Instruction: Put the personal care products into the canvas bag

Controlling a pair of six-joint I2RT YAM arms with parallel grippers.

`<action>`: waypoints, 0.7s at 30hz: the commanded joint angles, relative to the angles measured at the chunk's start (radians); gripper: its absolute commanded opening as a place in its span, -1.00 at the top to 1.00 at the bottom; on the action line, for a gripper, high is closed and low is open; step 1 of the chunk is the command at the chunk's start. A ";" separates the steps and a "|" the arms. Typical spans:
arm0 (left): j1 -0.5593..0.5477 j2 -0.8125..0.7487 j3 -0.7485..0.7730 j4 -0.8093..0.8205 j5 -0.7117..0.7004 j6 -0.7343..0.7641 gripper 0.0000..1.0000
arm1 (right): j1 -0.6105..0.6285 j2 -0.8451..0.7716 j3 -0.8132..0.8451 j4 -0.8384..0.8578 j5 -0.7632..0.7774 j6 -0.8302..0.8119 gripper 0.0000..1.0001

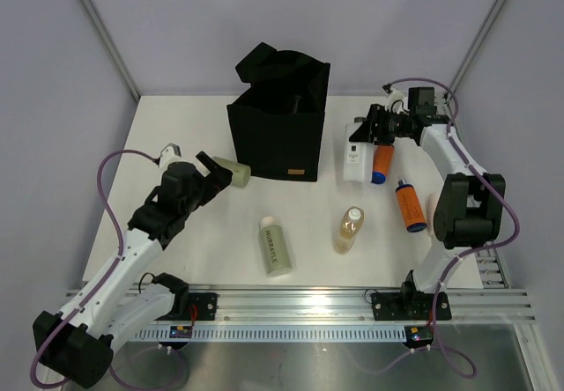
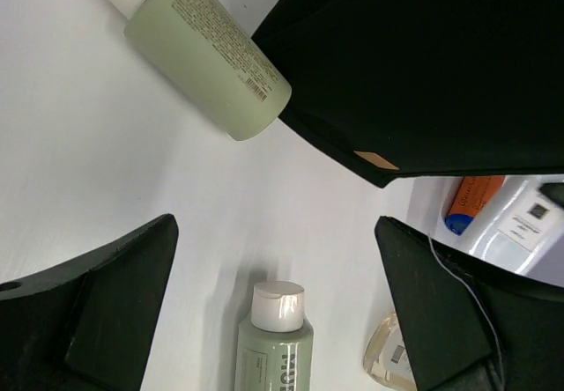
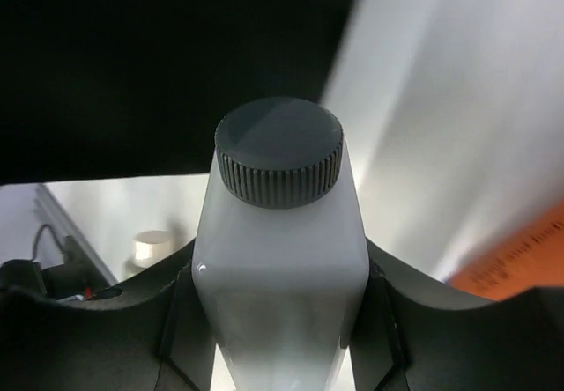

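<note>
The black canvas bag (image 1: 280, 118) stands at the table's back centre. My left gripper (image 1: 214, 173) is open and empty, its tips next to an olive-green bottle (image 1: 234, 173) lying by the bag's left side; this bottle also shows in the left wrist view (image 2: 207, 52). A second olive-green bottle (image 1: 275, 247) lies in front, between the open jaws in the left wrist view (image 2: 278, 343). My right gripper (image 1: 363, 133) is shut on the white bottle (image 1: 355, 155) with a dark grey cap (image 3: 280, 153), just right of the bag. An amber bottle (image 1: 348, 230) and two orange tubes (image 1: 382, 164) (image 1: 409, 206) lie on the table.
The white table (image 1: 176, 127) is bounded by walls at left, right and back. A metal rail (image 1: 308, 307) runs along the near edge. The bag's floppy top edge (image 1: 260, 61) rises at its back left. The right arm's elbow (image 1: 467, 202) stands over the right side.
</note>
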 commanded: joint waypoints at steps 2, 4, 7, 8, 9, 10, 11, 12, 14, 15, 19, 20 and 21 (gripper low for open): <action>0.013 -0.003 0.000 0.032 0.006 -0.028 -0.98 | 0.024 -0.204 0.047 0.204 -0.242 0.153 1.00; 0.016 0.002 -0.003 0.035 0.012 -0.032 -0.97 | 0.023 -0.227 0.089 0.239 -0.253 0.178 1.00; 0.018 0.005 -0.003 0.033 0.015 -0.032 -0.98 | 0.023 -0.230 0.167 0.290 -0.276 0.257 1.00; 0.019 0.005 -0.002 0.033 0.015 -0.032 -0.98 | 0.023 -0.226 0.196 0.294 -0.279 0.279 1.00; 0.018 0.005 -0.002 0.035 0.015 -0.031 -0.97 | 0.026 -0.220 0.231 0.291 -0.279 0.288 1.00; 0.022 0.005 0.000 0.033 0.014 -0.029 -0.98 | 0.033 -0.200 0.308 0.284 -0.277 0.296 1.00; 0.024 0.005 0.001 0.036 0.015 -0.029 -0.98 | 0.050 -0.187 0.352 0.272 -0.273 0.310 1.00; 0.024 0.005 0.003 0.035 0.015 -0.029 -0.98 | 0.061 -0.174 0.403 0.258 -0.265 0.313 1.00; 0.027 0.005 0.007 0.032 0.017 -0.028 -0.98 | 0.095 -0.129 0.533 0.242 -0.239 0.333 1.00; 0.027 0.005 0.008 0.032 0.017 -0.026 -0.98 | 0.110 -0.114 0.578 0.241 -0.227 0.337 1.00; 0.033 0.002 0.001 0.033 0.021 -0.026 -0.98 | 0.200 0.027 0.856 0.218 -0.129 0.316 1.00; 0.033 0.004 0.001 0.033 0.024 -0.028 -0.97 | 0.219 0.061 0.912 0.204 -0.106 0.302 1.00; 0.034 0.004 0.000 0.033 0.026 -0.029 -0.98 | 0.252 0.134 0.973 0.187 -0.071 0.294 1.00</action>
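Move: The white bottle is already clear of the table in the right hand. The canvas bag it is taken to has its middle about 22 cm to this hand's left, some 2 cm farther out and roughly 2 cm lower, with the rim well above the hand. The nearer orange bottle lies about 8 cm to the hand's right, 2 cm back and 12 cm below. A green bottle lies some 14 cm left of the bag and 6 cm nearer the base. From the left hand, the bag is about 17 cm ahead, 11 cm right and 6 cm lower. The white bottle, still gripped between the right fingers, is swept up fast by some 33 cm. It also goes left by roughly 10 cm, half of that only near the end, closing about half of the sideways gap to the bag. The hand tips its fingers up by about 40 degrees on the way. ##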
